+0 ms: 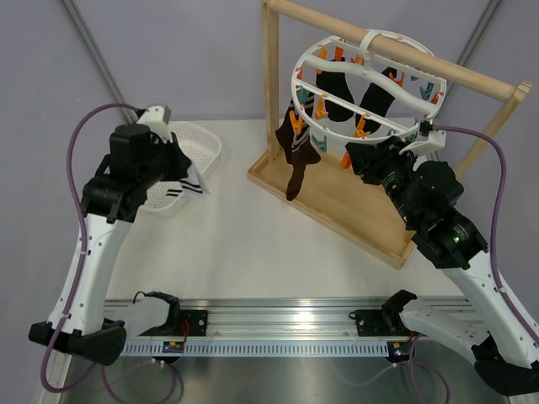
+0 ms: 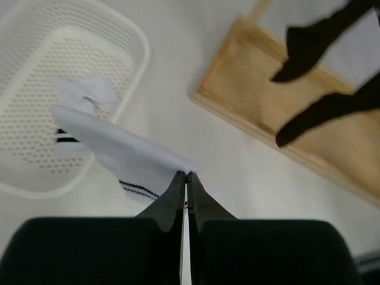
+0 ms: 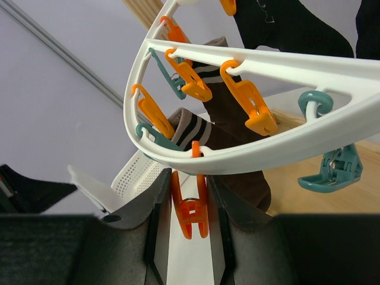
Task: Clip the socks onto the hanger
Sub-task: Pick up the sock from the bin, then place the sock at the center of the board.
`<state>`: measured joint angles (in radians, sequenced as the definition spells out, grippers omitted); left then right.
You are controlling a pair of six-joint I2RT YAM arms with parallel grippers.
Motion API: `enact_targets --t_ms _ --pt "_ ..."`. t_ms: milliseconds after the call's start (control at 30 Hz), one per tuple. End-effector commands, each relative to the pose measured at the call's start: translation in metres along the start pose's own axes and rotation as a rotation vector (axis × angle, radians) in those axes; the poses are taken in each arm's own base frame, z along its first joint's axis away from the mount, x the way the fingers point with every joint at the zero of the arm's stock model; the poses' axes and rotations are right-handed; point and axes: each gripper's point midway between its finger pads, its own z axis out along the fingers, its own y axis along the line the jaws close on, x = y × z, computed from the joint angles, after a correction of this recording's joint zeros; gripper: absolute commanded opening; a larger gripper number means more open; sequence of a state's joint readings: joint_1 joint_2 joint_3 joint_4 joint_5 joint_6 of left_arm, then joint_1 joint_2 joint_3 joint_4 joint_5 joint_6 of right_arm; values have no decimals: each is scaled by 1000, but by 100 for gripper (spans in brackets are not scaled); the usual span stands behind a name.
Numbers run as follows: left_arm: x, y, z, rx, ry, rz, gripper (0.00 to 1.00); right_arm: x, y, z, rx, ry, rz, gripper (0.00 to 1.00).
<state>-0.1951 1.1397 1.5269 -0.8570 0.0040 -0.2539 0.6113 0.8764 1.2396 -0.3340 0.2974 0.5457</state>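
My left gripper is shut on the edge of a white sock with black stripes, holding it high over the rim of the white mesh basket. The round white hanger hangs from the wooden stand's rail. Dark brown socks and black socks are clipped to it. My right gripper reaches up under the hanger ring. Its fingers squeeze an orange clip on both sides. That clip holds no sock.
The wooden stand's base tray lies right of centre with its upright post at the left. Another white sock lies in the basket. Teal clips and orange clips dangle from the ring.
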Motion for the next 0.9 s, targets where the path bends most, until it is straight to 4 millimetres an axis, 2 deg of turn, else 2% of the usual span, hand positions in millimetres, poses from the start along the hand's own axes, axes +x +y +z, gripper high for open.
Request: enact_targets --t_ms 0,67,167,200,233,300,367,400,467,500,533,567,600,633,700,767,800,833,867 --pt "83 -47 -6 234 259 67 0 -13 4 -6 -15 -38 -3 0" --pt "120 -67 -18 332 370 100 0 -13 3 -7 -15 -38 -3 0" --pt "178 -80 -28 411 527 153 0 -15 3 -9 -13 -41 -7 0" --pt "189 -81 -28 413 560 162 0 -16 3 -9 -13 -43 -7 0" --pt "210 -78 -27 414 617 170 0 -16 3 -10 -11 -42 -7 0" --pt "230 -78 -20 418 678 187 3 -16 3 -10 -10 -44 -6 0" --pt "241 -79 -4 407 710 195 7 -15 2 -8 -5 -39 -10 0" --pt "238 -76 12 365 676 204 20 -14 1 -8 -4 -38 -11 0" --pt "233 -78 33 324 665 206 27 -13 0 -7 -1 -36 -13 0" --pt "239 -78 50 287 689 194 34 -12 1 -7 -4 -35 -13 0" --pt "234 -81 68 258 657 191 38 -13 1 -7 -2 -35 -13 0" --pt "227 -88 78 267 633 178 42 -12 0 -7 -1 -33 -14 0" --pt "231 -92 92 251 645 150 46 -12 0 -8 -2 -32 -14 0" --pt "226 -96 101 243 619 139 47 -10 -1 -7 0 -29 -15 0" --pt "223 -99 107 222 612 100 51 -10 1 -8 -6 -24 -14 0" --pt "221 -94 101 201 584 74 59 -9 1 -8 -8 -16 -19 0" --pt "235 -83 96 159 600 48 65 -10 1 -9 -9 -18 -16 0" --pt "229 -73 87 127 551 41 71 -10 1 -10 -9 -18 -16 0" --pt "234 -64 81 95 545 34 77 -10 2 -10 -14 -19 -14 0"
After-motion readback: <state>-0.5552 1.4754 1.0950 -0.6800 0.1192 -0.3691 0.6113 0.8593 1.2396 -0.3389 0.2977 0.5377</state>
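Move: From my left hand, which already pinches the white striped sock, the bare stretch of table where it is to go lies about 15 cm back, 8 cm to the right and roughly 34 cm below. The bin stands some 16 cm ahead of the hand, 11 cm to its left and 31 cm down; the wooden stand base lies about 4 cm ahead, 39 cm to its right and 34 cm down. From my right hand that table spot lies about 11 cm back, 32 cm to the left and 42 cm down. I swing the sock away from the bin with my left hand, down, back and right, tipping the fingers downward some 35 degrees and turning them clockwise. About 13 cm back I start opening the fingers and let go of the sock over the bare table, then come forward some 8 cm, still sinking and edging right, fingers spreading wide; about 25 cm down in all. ##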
